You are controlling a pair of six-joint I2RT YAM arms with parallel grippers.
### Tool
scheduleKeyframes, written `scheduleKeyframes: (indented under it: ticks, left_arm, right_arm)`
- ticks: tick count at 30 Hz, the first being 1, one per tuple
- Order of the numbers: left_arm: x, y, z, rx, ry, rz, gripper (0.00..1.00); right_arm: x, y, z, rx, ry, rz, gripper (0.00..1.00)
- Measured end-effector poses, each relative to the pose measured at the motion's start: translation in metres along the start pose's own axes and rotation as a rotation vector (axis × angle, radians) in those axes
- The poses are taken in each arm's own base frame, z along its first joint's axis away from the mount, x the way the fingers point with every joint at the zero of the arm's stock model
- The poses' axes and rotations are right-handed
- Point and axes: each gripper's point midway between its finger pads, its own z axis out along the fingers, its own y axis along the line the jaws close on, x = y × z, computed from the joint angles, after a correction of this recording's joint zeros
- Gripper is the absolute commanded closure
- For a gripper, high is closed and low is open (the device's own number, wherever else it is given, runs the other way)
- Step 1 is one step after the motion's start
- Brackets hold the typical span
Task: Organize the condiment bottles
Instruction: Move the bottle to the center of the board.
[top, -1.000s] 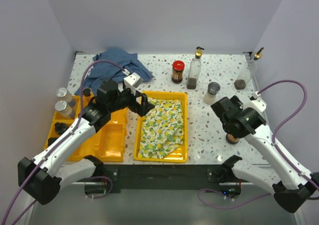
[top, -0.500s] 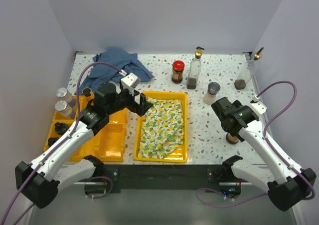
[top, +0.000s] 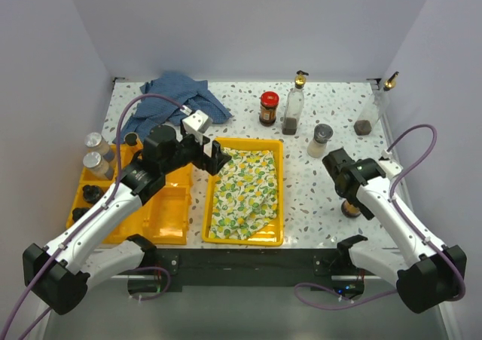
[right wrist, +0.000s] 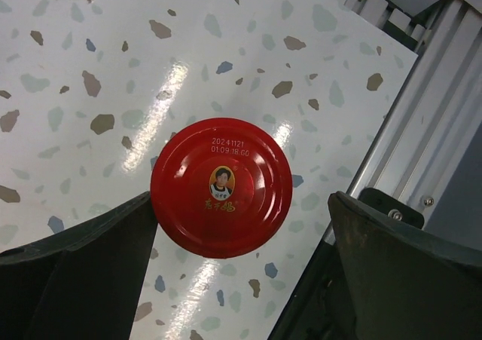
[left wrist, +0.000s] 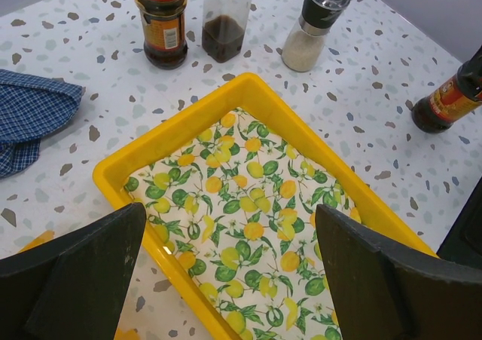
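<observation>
My right gripper (right wrist: 241,204) hangs open straight above a red-lidded dark sauce jar (right wrist: 221,187) near the table's front right edge, a finger on each side of the lid and not touching it. From above, that jar (top: 350,206) is mostly hidden under the right wrist. My left gripper (left wrist: 230,212) is open and empty over the yellow tray's (left wrist: 143,159) back left corner. Behind the tray stand another red-lidded jar (top: 269,108), a clear bottle with a gold pourer (top: 294,102) and a grey-capped shaker (top: 320,140). A second pourer bottle (top: 373,114) stands at the far right. Two shakers (top: 96,153) sit in the left tray (top: 162,212).
A lemon-print cloth (top: 242,189) lines the middle yellow tray. A crumpled blue cloth (top: 177,99) lies at the back left. A metal frame rail (right wrist: 429,114) runs along the table's front edge, close to the front jar. Small dark items (top: 90,193) sit in the left tray.
The right arm has swung its wrist in toward the front right jar. The left arm shifted slightly back and left, then held still. Nothing was picked up.
</observation>
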Motion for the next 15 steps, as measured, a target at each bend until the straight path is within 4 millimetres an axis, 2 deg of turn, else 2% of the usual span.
scheduleKeyframes:
  ticks: [1,4,11,15]
  left_arm:
    - [0.000,0.000,0.000,-0.002,0.000,0.000,0.00]
    - [0.000,0.001,0.000,-0.003,0.000,0.000,0.00]
    - [0.000,0.001,0.000,-0.006,-0.001,0.000,0.00]
    - [0.000,0.001,0.000,-0.006,-0.001,0.000,0.00]
  right_arm:
    - [0.001,-0.001,0.001,0.001,0.000,-0.009,0.16]
    - [0.002,0.000,0.002,-0.011,-0.003,-0.027,0.28]
    - [0.000,0.007,0.008,-0.060,-0.041,-0.123,0.28]
    - [0.003,0.029,0.010,-0.138,-0.038,-0.215,0.28]
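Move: The red-lidded sauce bottle, leaning with its top towards the robot's near right, is already between the right gripper's open fingers: its middle is about 1 cm back, 1 cm left and 2 cm below. The black-capped grinder stands roughly 18 cm ahead and 12 cm left; the gold-spouted glass bottle is some 27 cm ahead and 4 cm right. From the idle left gripper, the sauce bottle lies about 42 cm right, 13 cm back and 14 cm lower. Close the right gripper by about a quarter of its opening until the fingers stop against the sides of the sauce bottle, just by its red lid. Keep that hold and carry the hand forward about 3 cm, sinking about a centimetre, while you turn the wrist some 15 degrees counter-clockwise. ##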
